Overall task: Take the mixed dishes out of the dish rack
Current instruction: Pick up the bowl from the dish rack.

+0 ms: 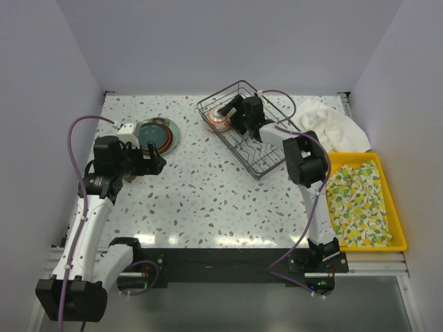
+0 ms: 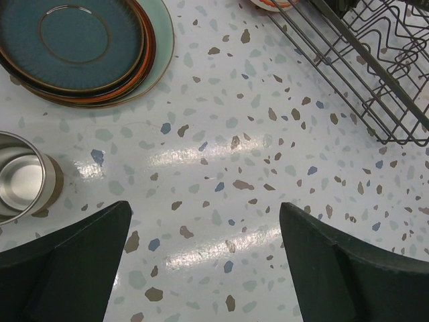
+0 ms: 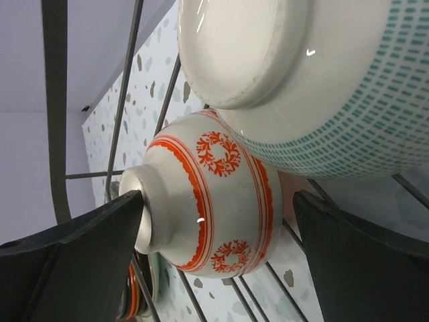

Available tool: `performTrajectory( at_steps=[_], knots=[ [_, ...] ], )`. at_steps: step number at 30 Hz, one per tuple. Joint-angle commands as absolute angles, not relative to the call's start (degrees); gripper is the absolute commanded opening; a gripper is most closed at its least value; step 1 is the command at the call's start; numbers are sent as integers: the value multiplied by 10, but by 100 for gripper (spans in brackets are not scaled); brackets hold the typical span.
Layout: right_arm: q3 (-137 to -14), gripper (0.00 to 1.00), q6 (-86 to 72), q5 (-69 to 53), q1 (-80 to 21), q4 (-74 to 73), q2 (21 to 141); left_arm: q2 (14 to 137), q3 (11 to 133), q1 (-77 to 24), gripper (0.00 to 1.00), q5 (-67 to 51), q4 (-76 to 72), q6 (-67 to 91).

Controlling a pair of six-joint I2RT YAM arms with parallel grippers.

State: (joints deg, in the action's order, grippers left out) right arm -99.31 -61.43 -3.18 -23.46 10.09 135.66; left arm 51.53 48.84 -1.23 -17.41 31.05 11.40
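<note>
The dish rack [image 1: 257, 148] stands at the table's back middle, and its wires [image 3: 56, 100] fill the right wrist view. Inside its far-left end lie a red-patterned bowl [image 3: 208, 201] on its side and a teal-patterned bowl [image 3: 322, 87] against it; from above they show as bowls [image 1: 218, 120]. My right gripper [image 1: 225, 116] [image 3: 218, 228] is open astride the red-patterned bowl, its left finger at the bowl's foot and its right finger apart from the rim. A stack of plates [image 1: 158, 135] [image 2: 80, 47] rests on the table. My left gripper [image 1: 156, 160] [image 2: 204, 228] hovers open and empty near the stack.
A metal cup [image 2: 20, 178] stands on the table left of my left gripper. A corner of the rack [image 2: 375, 74] lies to its upper right. A white cloth [image 1: 333, 124] lies at the back right, and a yellow tray [image 1: 391, 200] holding a lemon-print cloth sits along the right edge.
</note>
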Motion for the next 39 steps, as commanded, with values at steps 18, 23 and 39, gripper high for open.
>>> performTrajectory(
  at_steps=[18,23,39],
  knots=[
    [-940,86,-525,-73,-229,259,1344,502,465,-16,98,-204,272,149],
    [-935,81,-498,-70,-229,250,1324,500,461,-16,98,-207,271,152],
    [-911,67,-475,-73,-229,243,1270,490,450,-16,98,-219,265,163]
  ],
)
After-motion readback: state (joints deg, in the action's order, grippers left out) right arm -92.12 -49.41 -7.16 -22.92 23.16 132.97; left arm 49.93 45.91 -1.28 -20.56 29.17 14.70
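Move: The orange-patterned bowl lies on its side in the rack, already between the right hand's open fingers, its middle about 2 cm ahead, 3 cm left and 2 cm below. The teal-patterned bowl stands some 7 cm ahead and 5 cm right at about the same height; the rack's middle is roughly 3 cm back, 8 cm right and 4 cm lower. From the idle left hand the orange-patterned bowl is about 30 cm ahead, 20 cm right and 15 cm below. The right hand first edges less than a centimetre forward and left around the orange-patterned bowl, then narrows its fingers by about a quarter of their opening, so that one comes onto the bowl's foot and the other onto its rim side. While closing, the wrist tips the fingertips up some 15 degrees and swings slightly counter-clockwise, and the hand then rises nearly 2 cm, drawing back a touch, with the bowl kept between the fingers. ##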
